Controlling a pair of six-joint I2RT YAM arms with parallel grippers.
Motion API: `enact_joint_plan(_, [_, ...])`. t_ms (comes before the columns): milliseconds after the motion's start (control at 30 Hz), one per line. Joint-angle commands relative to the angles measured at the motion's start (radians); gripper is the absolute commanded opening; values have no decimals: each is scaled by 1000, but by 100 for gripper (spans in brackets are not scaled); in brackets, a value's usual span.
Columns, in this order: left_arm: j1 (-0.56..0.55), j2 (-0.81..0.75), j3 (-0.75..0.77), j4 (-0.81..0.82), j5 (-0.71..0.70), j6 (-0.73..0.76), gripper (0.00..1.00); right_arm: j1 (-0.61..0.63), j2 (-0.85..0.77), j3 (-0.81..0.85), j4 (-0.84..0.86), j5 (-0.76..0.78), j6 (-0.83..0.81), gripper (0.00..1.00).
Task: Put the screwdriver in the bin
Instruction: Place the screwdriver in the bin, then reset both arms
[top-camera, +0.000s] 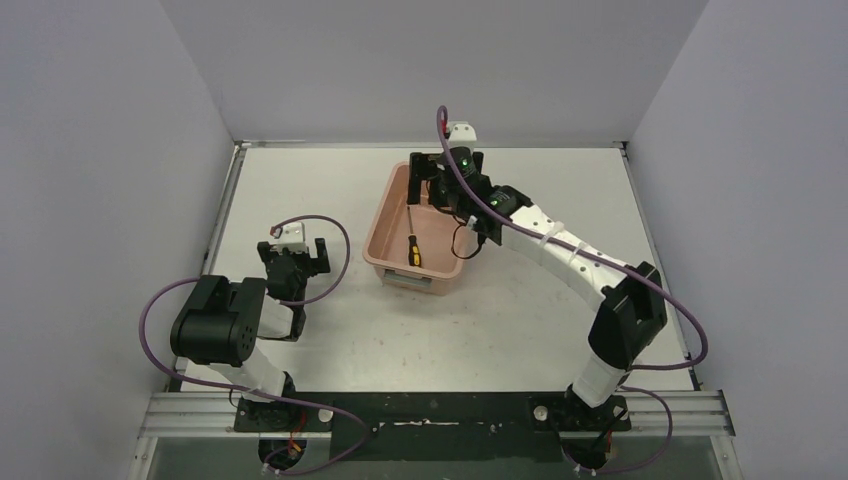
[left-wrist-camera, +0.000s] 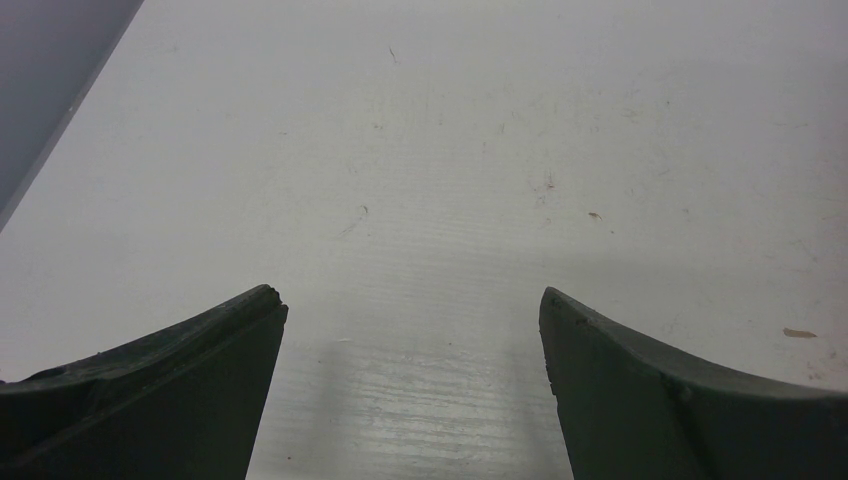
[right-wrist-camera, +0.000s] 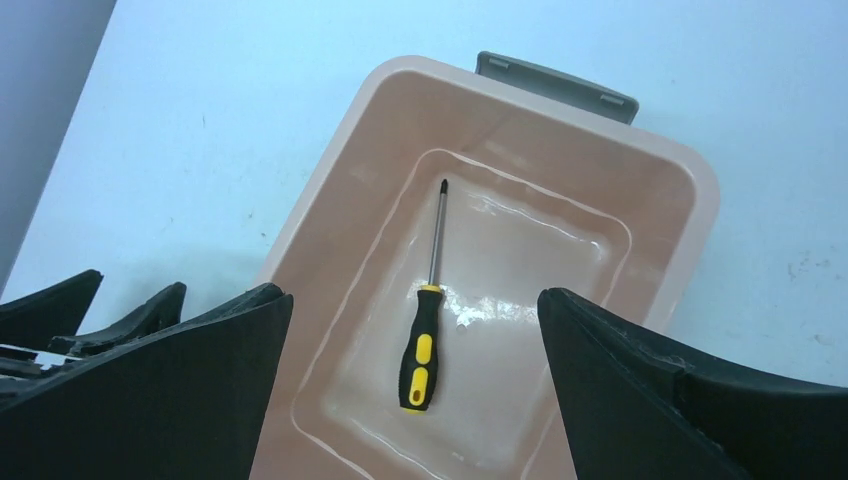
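The screwdriver, with a yellow-and-black handle and a thin shaft, lies flat on the floor of the salmon-pink bin. In the right wrist view the screwdriver rests in the bin with its tip pointing towards the grey handle end, and nothing touches it. My right gripper hangs over the bin's far end. It is open, and the right gripper has its jaws wide apart and empty. My left gripper is open over the bare table at the left; the left gripper holds nothing.
The bin's grey handle sticks out from its short end. Grey walls enclose the white table on three sides. Purple cables loop around both arms.
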Motion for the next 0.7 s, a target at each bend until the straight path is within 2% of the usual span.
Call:
enact_joint_plan(0, [1, -15, 2, 34, 2, -3, 97, -29, -69, 11, -23, 13, -39, 100])
enact_joint_plan(200, [2, -15, 2, 34, 3, -2, 97, -151, -142, -45, -59, -53, -104, 100])
enact_joint_plan(400, [1, -15, 2, 34, 2, -3, 97, -291, -202, -126, -88, -59, -244, 100])
enact_joint_plan(667, [1, -15, 2, 34, 3, -3, 97, -546, -240, -233, -100, -69, -354, 100])
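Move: Below the empty, open right hand lies the screwdriver on the bin floor: about 21 cm down, some 4 cm to the left and neither ahead nor back. The bin's middle is roughly 2 cm ahead, 1 cm left and 18 cm down. Its far handle sits about 13 cm ahead, 2 cm right and 13 cm down. From the idle left hand, the screwdriver lies about 27 cm right, 3 cm ahead and 4 cm below. Swinging off to its right by some 22 cm, the empty right hand leaves the bin, clears its right-hand rim and ends over bare table. It first rises about 2 cm more, then sinks gently to slightly below its starting height. The wrist turns about 15 degrees clockwise and rolls its left side down by as much; the fingers stay wide open, touching nothing. ##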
